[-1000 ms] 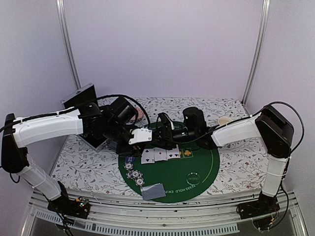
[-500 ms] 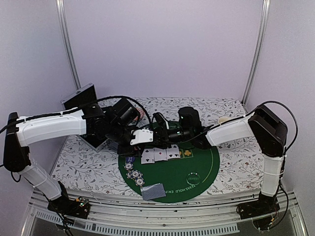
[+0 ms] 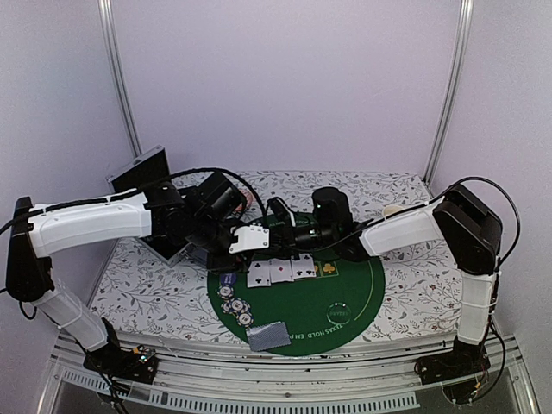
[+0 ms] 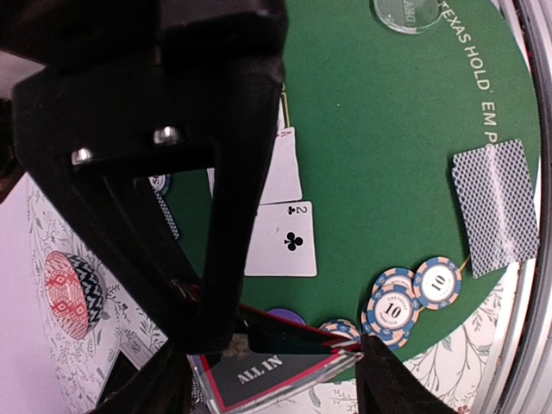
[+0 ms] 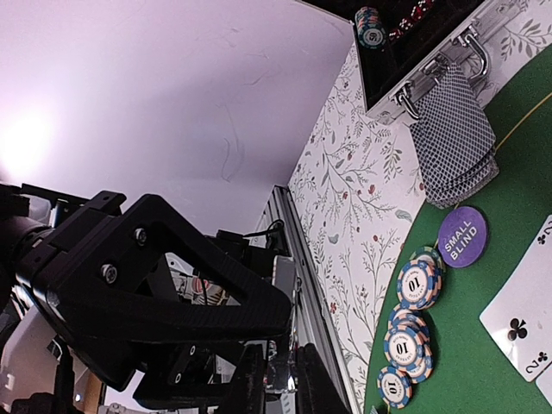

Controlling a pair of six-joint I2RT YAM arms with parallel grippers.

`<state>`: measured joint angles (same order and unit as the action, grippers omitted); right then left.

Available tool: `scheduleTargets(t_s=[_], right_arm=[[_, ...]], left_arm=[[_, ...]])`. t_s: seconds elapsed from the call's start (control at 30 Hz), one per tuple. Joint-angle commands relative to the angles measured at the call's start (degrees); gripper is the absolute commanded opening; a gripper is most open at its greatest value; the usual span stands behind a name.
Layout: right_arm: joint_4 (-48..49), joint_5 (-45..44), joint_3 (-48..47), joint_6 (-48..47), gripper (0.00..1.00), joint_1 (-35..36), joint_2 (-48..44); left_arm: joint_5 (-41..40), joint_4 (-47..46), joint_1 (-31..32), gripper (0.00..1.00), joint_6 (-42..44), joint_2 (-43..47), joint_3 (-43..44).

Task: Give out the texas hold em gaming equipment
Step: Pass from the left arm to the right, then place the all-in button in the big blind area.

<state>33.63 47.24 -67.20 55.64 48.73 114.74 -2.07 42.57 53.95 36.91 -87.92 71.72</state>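
My left gripper (image 4: pixel 276 379) is shut on a clear, red-edged "ALL IN" plaque (image 4: pixel 259 371), held flat across its fingers above the mat's left edge. My right gripper (image 5: pixel 283 379) has reached in from the right and is shut on the plaque's thin edge (image 5: pixel 280 366). In the top view the two grippers meet at the plaque (image 3: pixel 252 239). Below lie face-up cards (image 3: pixel 280 272), with the two of clubs (image 4: pixel 285 241) nearest. Blue chips (image 4: pixel 392 302) and a purple small blind button (image 5: pixel 462 236) lie beside them. A grey-backed card (image 4: pixel 496 203) lies face down near the front.
The round green mat (image 3: pixel 354 289) carries a clear disc (image 3: pixel 339 314). An open metal case (image 5: pixel 423 52) with chips stands at the back left, a fanned deck (image 5: pixel 453 147) against it. A pink patterned dish (image 4: pixel 73 293) and a cream mug (image 3: pixel 395 212) sit off the mat.
My right gripper has closed on the plaque's edge. The left arm has barely moved.
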Motion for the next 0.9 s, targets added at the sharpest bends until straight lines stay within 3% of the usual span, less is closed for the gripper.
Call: scheduleTargets(t_s=[0.0, 0.17, 0.2, 0.23, 0.4, 0.53, 0.73, 0.87], right_arm=[[0.85, 0.5, -0.7, -1.7, 0.03, 0.32, 0.11], [-0.06, -0.14, 1.03, -2.89, 0.02, -1.01, -1.76], [-0.39, -0.3, 1.74, -3.31, 0.02, -1.4, -2.42], [-0.85, -0.47, 2.48, -3.64, 0.02, -1.93, -3.48], [-9.36, -4.14, 6.49, -8.81, 0.02, -4.92, -10.19], [-22.55, -11.95, 7.36, -18.76, 0.02, -6.65, -17.15], [-34.28, -18.45, 12.99, -25.34, 0.02, -10.62, -28.34], [-38.56, -20.78, 18.18, -25.88, 0.02, -13.5, -34.16]], left_arm=[[-1.58, -1.52, 0.89, 0.46, -0.68, -0.37, -0.77], [-3.94, -2.33, 0.98, 0.74, -1.84, 0.84, -1.86], [-5.04, -3.19, 0.93, 0.92, -2.09, 1.37, -2.43], [-6.31, -4.25, 0.97, 0.97, -2.36, 2.08, -3.11], [-11.2, -11.71, 0.89, 0.98, -3.19, 8.14, -7.91], [-12.79, -25.19, -0.18, 0.98, -4.59, 16.81, -15.11], [-11.04, -44.59, -6.82, 0.98, -26.66, 28.59, -26.91], [-7.85, -47.83, -9.23, 0.98, -29.25, 32.43, -30.13]])
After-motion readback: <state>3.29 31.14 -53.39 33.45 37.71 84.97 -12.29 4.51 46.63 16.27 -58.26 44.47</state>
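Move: The ALL IN triangle is already between both grippers: its middle is at the left fingertips, about 2 cm below them, and some 2 cm to the left of the right ones. About 15 cm beneath is the two of clubs, some 3 cm ahead of the left hand and 2 to its left. The SMALL BLIND button lies about 9 cm left and 2 ahead of the right hand; the mat's empty club square, 18 cm right and 4 ahead of that hand. The left fingers open wide and let go of the ALL IN triangle, while the right keeps it pinched and, after a slight dip, carries it about 14 cm to the right towards the empty club square, its fingers swinging clockwise and tipping down. Freed, the left hand backs off upwards, to its left and a little forward, its fingers swinging some 50 degrees from pointing down to pointing forward-right. ##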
